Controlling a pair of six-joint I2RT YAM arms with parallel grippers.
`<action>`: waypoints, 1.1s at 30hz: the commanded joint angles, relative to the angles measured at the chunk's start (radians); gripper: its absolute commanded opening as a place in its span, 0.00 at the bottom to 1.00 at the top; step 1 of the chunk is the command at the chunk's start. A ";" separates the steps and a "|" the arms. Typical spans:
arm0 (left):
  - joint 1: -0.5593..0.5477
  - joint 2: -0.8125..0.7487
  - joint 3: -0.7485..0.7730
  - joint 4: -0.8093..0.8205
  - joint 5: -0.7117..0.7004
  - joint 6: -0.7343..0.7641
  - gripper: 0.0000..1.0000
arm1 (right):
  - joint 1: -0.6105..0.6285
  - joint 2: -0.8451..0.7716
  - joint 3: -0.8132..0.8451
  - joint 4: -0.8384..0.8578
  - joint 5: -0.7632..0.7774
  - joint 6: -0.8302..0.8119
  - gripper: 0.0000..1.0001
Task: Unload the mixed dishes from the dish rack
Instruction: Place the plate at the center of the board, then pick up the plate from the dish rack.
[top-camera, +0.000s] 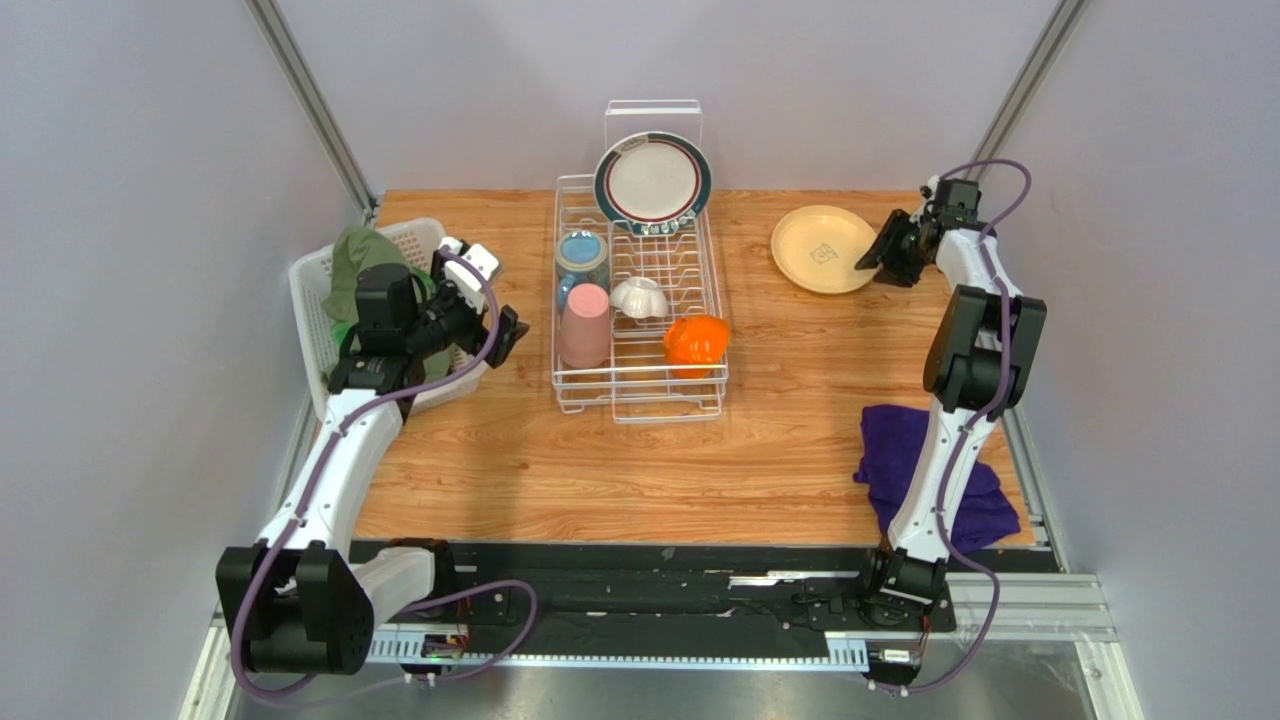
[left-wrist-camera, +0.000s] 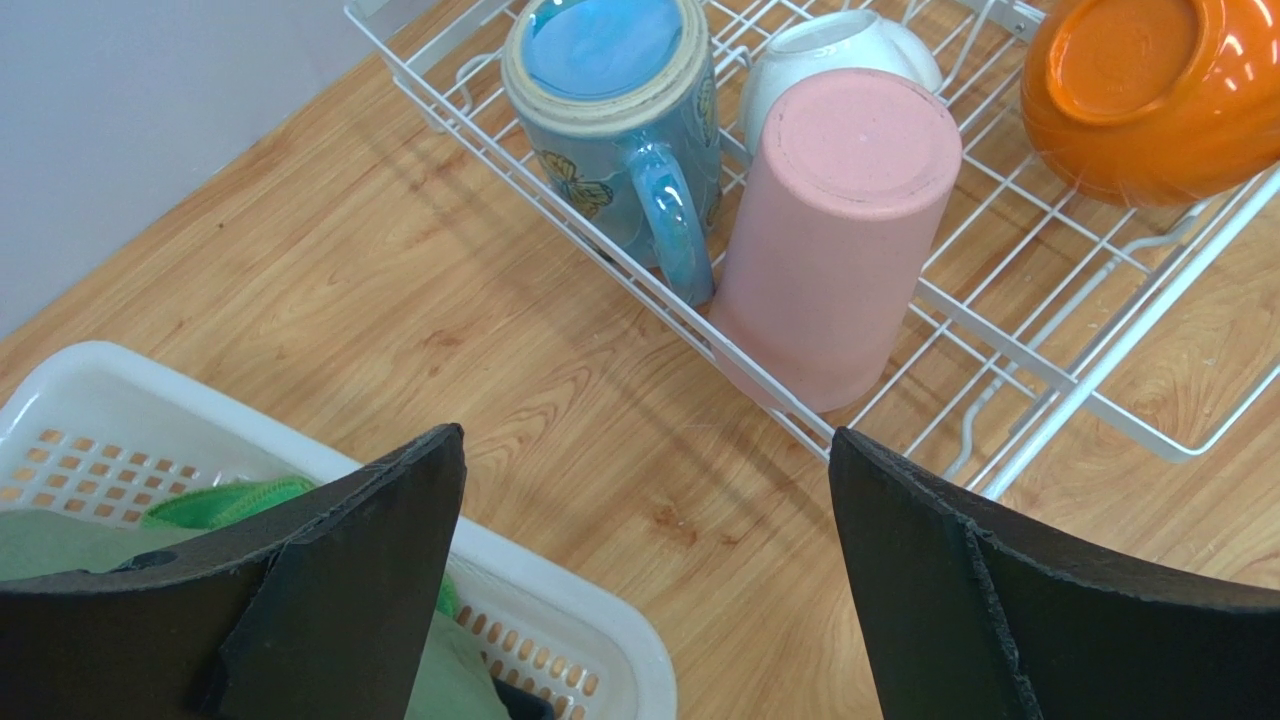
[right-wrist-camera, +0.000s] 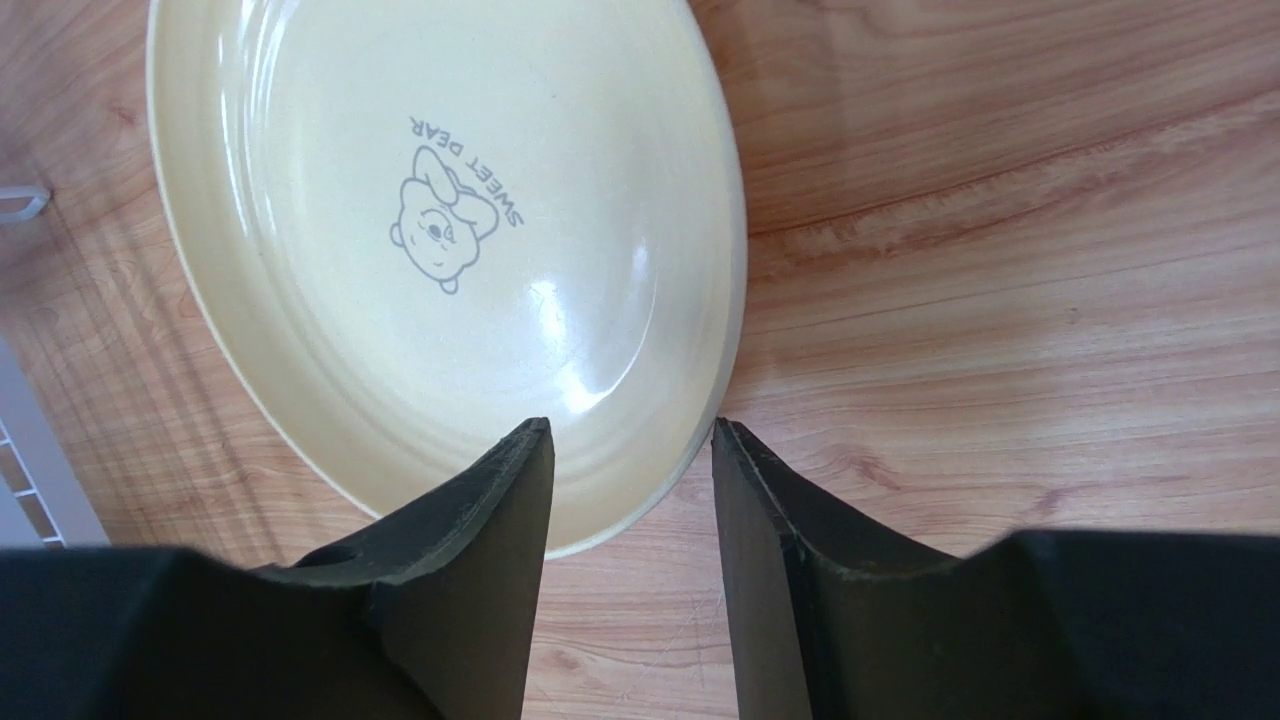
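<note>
The white wire dish rack (top-camera: 639, 405) stands mid-table with a clear panel (top-camera: 652, 117) at its far end. In it are a dark-rimmed white plate (top-camera: 652, 180) upright, a blue mug (top-camera: 582, 258), a pink cup (top-camera: 585, 326), a small white cup (top-camera: 643, 297) and an orange bowl (top-camera: 696, 342), all upturned. The pale yellow plate (top-camera: 821, 248) lies flat on the table to the right. My right gripper (top-camera: 879, 252) is open, its jaws astride the plate's near rim (right-wrist-camera: 631, 425). My left gripper (top-camera: 504, 333) is open and empty left of the rack (left-wrist-camera: 645, 435), near the pink cup (left-wrist-camera: 834, 225).
A white slatted basket (top-camera: 323, 300) with green cloth (top-camera: 361, 263) sits at the left edge, under my left arm. A purple cloth (top-camera: 917, 465) lies at the front right. The basket's corner (left-wrist-camera: 90, 405) shows below the left finger.
</note>
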 joint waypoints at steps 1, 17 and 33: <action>0.004 -0.011 -0.016 0.013 0.027 0.040 0.99 | 0.000 -0.085 -0.023 -0.002 0.045 -0.041 0.47; 0.004 0.016 0.041 -0.010 0.062 0.029 0.99 | 0.246 -0.262 0.130 0.039 0.113 -0.395 0.80; 0.004 0.056 0.084 -0.047 0.072 0.111 0.99 | 0.435 -0.002 0.424 0.225 -0.042 -0.685 0.87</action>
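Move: The right hand is still around the right rim of the yellow plate, whose middle lies about 9 cm to its left, 3 cm ahead and 2 cm below. The green-rimmed plate in the rack is some 38 cm left, 11 cm ahead and 8 cm higher; the white bowl is about 40 cm left and 8 cm back, 3 cm higher. From the left hand, the green-rimmed plate lies roughly 31 cm ahead, 24 cm right and 7 cm below. Backing off about 2 cm, the right hand comes free of the yellow plate's rim, then sweeps up and left, some 20 cm each way and a little forward, towards the green-rimmed plate, sinking slightly at the end. The wrist swings counter-clockwise and lifts the fingers from steeply down to a shallow forward-left slant, while they open from half to nearly wide. ##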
